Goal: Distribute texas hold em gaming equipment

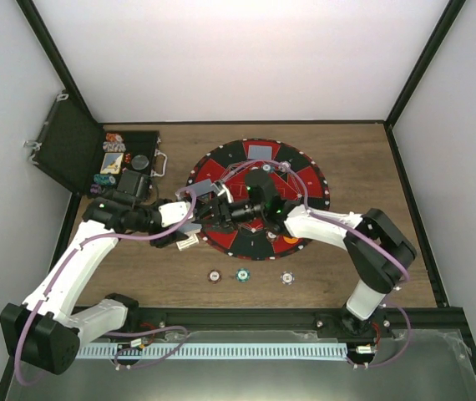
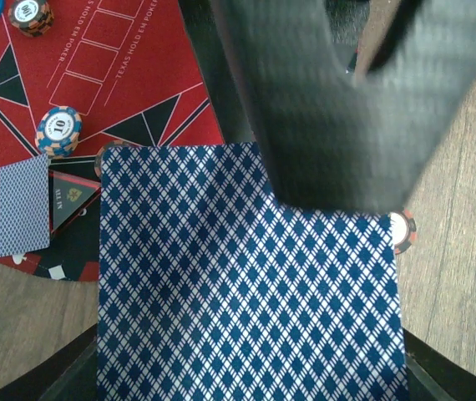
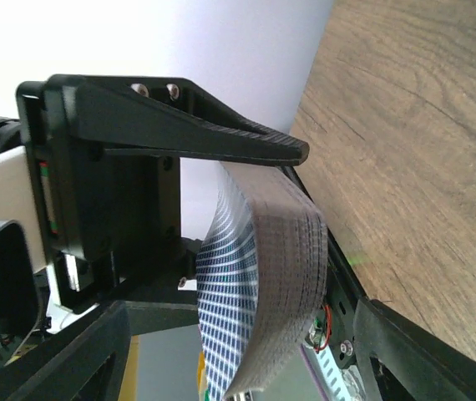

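Observation:
A deck of blue diamond-backed playing cards fills the left wrist view, and my left gripper is shut on it above the round red and black poker mat. My right gripper meets it from the right and is open. In the right wrist view its fingers stand on either side of the bowed deck. One card lies face down on the mat beside a striped chip. Another card lies on the far sector. Three chips, brown, teal and white, lie in a row on the wood.
An open black case stands at the far left with more chips and small items in its tray. An orange disc lies on the mat's near right edge. Black frame posts border the table.

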Controlling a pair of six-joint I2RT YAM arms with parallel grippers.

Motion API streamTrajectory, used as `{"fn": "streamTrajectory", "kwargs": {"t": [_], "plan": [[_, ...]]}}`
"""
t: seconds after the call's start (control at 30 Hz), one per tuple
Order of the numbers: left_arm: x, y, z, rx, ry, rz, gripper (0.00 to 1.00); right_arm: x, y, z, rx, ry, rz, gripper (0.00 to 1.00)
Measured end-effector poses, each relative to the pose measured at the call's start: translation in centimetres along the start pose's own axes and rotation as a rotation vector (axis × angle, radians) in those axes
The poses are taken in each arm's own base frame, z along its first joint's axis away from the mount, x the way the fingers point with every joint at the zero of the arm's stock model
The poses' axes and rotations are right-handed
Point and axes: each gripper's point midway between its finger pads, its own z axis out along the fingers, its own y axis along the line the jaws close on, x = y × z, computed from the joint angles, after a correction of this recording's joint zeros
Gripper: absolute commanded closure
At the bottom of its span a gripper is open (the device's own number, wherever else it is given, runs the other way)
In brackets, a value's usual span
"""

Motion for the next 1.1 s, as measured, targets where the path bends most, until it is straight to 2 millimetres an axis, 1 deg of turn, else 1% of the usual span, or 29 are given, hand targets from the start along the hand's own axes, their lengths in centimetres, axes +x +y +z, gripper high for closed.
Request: {"fn": "streamTrajectory", "kwargs": {"t": [0.2,0.43,0.53,0.73,0.83,0.97,1.1], "plan": [[-0.2,0.2,0.0,0.001,-0.001,0.002,0.95,0.5,-0.4,1.8,-0.009,0.040,0.012,0.27],[-0.4,0.1,0.0,0.003,-0.004,0.007,0.95,-0.4,-0.2,3.7,-0.034,0.070,0.003,0.32],[-0.4,0.1,0.0,0.003,-0.004,0.008,0.95,-0.5,-0.6,4.2,-0.032,0.078,0.015,0.34],[-0.4,0.1,0.0,0.003,-0.004,0.009,0.95,-0.3,-1.8,4.5,-0.018,0.091,0.040,0.39],[-0.5,0.1,-0.1,0.002,-0.006,0.011,0.95,-0.4,-1.9,4.4,-0.018,0.092,0.039,0.42],[-0.5,0.0,-0.1,0.005,-0.003,0.013,0.95,-0.6,-2.1,3.9,-0.021,0.084,0.036,0.45],[-0.6,-0.2,0.0,0.013,-0.004,0.017,0.95,-0.7,-2.3,2.8,-0.022,0.065,0.030,0.48]]}}
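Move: The deck that the right hand goes for is still clamped in the left hand; its middle is about 5 cm to the left of the right hand, level fore and aft, and roughly 2 cm lower. On the table, some 17 cm below the right hand, a dealt card lies about 11 cm ahead and 1 cm to the left, and the brown chip stack about 15 cm back and 3 cm to the right. From the left hand the deck's middle is only about 1 cm to the right and 1 cm down. Leftward over the held deck, the right hand slides in about 4 cm, one finger passing across the blue-backed face towards its middle, then sinks to end nearly 3 cm lower. It finally turns back to the right by some 1.5 cm, its fingers partly closing around the deck all the while; the left hand keeps its grip almost in place. ##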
